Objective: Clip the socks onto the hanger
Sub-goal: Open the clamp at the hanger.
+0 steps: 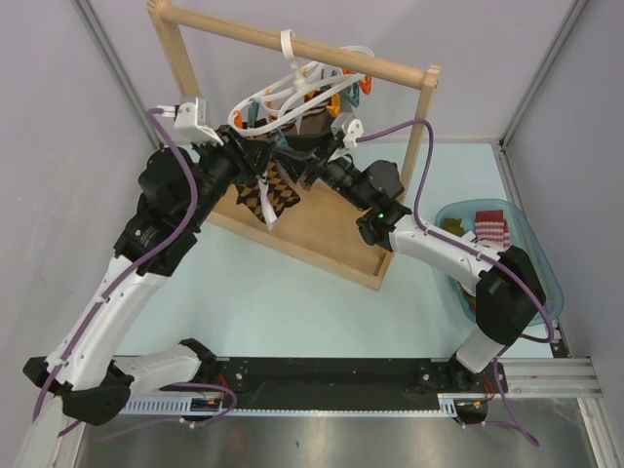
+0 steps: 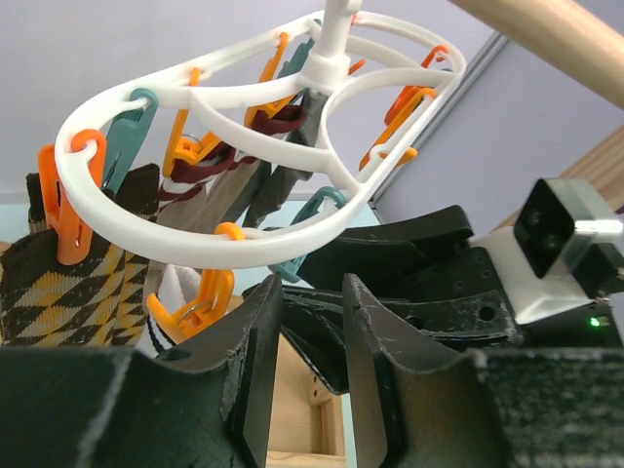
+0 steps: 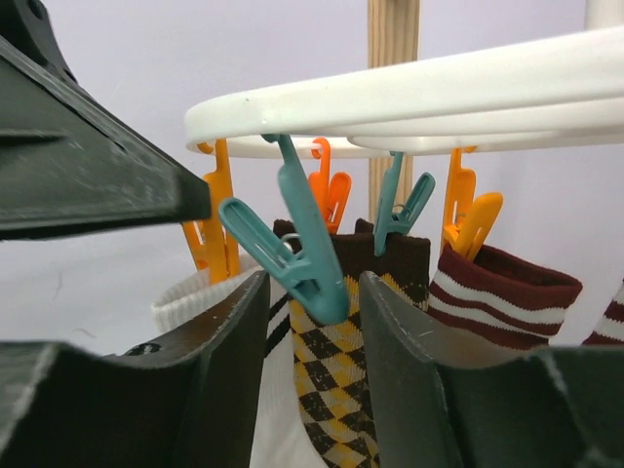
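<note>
The white hanger [image 1: 292, 83] hangs from the wooden rack's top bar, and its oval rings [image 2: 195, 229] carry orange and teal clips. A brown argyle sock [image 1: 266, 195] and a white sock with dark stripes [image 3: 283, 390] hang clipped to it, beside a maroon-striped one [image 3: 507, 292]. Under the rings my left gripper [image 2: 312, 288] is open by a narrow gap with nothing in it. My right gripper [image 3: 312, 283] is open, with its fingers either side of a teal clip [image 3: 307, 258]. That clip hangs in front of the argyle sock [image 3: 341, 390]. Both grippers meet beneath the hanger [image 1: 283, 156].
The tall wooden rack frame [image 1: 292, 234] stands on its base in the middle of the table. A clear blue bin [image 1: 531, 249] at the right holds more socks, one red-white striped [image 1: 490, 229]. Grey walls close in on the left, right and back.
</note>
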`<state>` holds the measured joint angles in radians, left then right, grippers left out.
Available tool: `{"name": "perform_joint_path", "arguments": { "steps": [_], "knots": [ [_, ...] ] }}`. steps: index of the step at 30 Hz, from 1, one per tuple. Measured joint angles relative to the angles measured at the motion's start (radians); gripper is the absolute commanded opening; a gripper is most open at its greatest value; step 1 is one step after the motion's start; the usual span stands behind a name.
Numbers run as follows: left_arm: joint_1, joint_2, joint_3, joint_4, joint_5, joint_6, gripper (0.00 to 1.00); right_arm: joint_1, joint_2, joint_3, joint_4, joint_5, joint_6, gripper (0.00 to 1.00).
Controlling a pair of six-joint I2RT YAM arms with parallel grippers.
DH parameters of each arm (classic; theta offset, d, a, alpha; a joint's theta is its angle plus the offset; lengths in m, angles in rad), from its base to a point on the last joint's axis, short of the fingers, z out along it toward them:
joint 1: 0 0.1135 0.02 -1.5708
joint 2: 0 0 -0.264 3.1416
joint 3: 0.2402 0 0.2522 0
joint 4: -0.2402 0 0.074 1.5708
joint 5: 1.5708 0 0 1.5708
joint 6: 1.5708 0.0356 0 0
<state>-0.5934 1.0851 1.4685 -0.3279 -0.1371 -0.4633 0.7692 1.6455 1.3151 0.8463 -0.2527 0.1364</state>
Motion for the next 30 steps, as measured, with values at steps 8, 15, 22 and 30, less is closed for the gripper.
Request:
{"name": "perform_joint_path", "arguments": {
  "steps": [8,15,22,30],
  "knots": [
    [0.000,0.029,0.009,-0.026,-0.050,0.001,0.33,0.008,0.000,0.005,-0.005,-0.013,-0.023,0.23],
    [0.000,0.027,0.021,-0.036,-0.080,-0.003,0.37,0.047,0.000,0.005,-0.026,0.010,-0.079,0.13],
    [0.000,0.007,0.024,-0.064,-0.097,-0.022,0.62,0.103,0.000,0.005,-0.038,0.142,-0.186,0.03],
    [0.000,0.002,0.069,-0.122,-0.134,-0.063,0.77,0.199,0.002,0.005,-0.023,0.379,-0.372,0.02]
  ]
}}
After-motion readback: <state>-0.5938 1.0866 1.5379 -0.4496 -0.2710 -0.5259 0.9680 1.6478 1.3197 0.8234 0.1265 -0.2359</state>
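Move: Just past the right fingertips hangs the teal clamp, its lower end between the open fingers and its middle about 3 cm left and 3 cm up, level fore and aft; from the left hand it lies some 5 cm ahead, 3 cm right and 3 cm up. The hanger's near rim runs roughly 6 cm above the right hand and 3 cm to its left; the orange clamp with the white sock hangs about 4 cm left of the teal one and 1 cm farther out. Closing on the teal clamp's lower end, the right hand pinches it between its fingertips as it eases about 2 cm left and slightly back, its grip effort rising, then turns some 20 degrees clockwise. The left hand first goes forward and down about a centimetre, then draws back and left, ending some 2.5 cm left of its start with its fingers spread wide. ##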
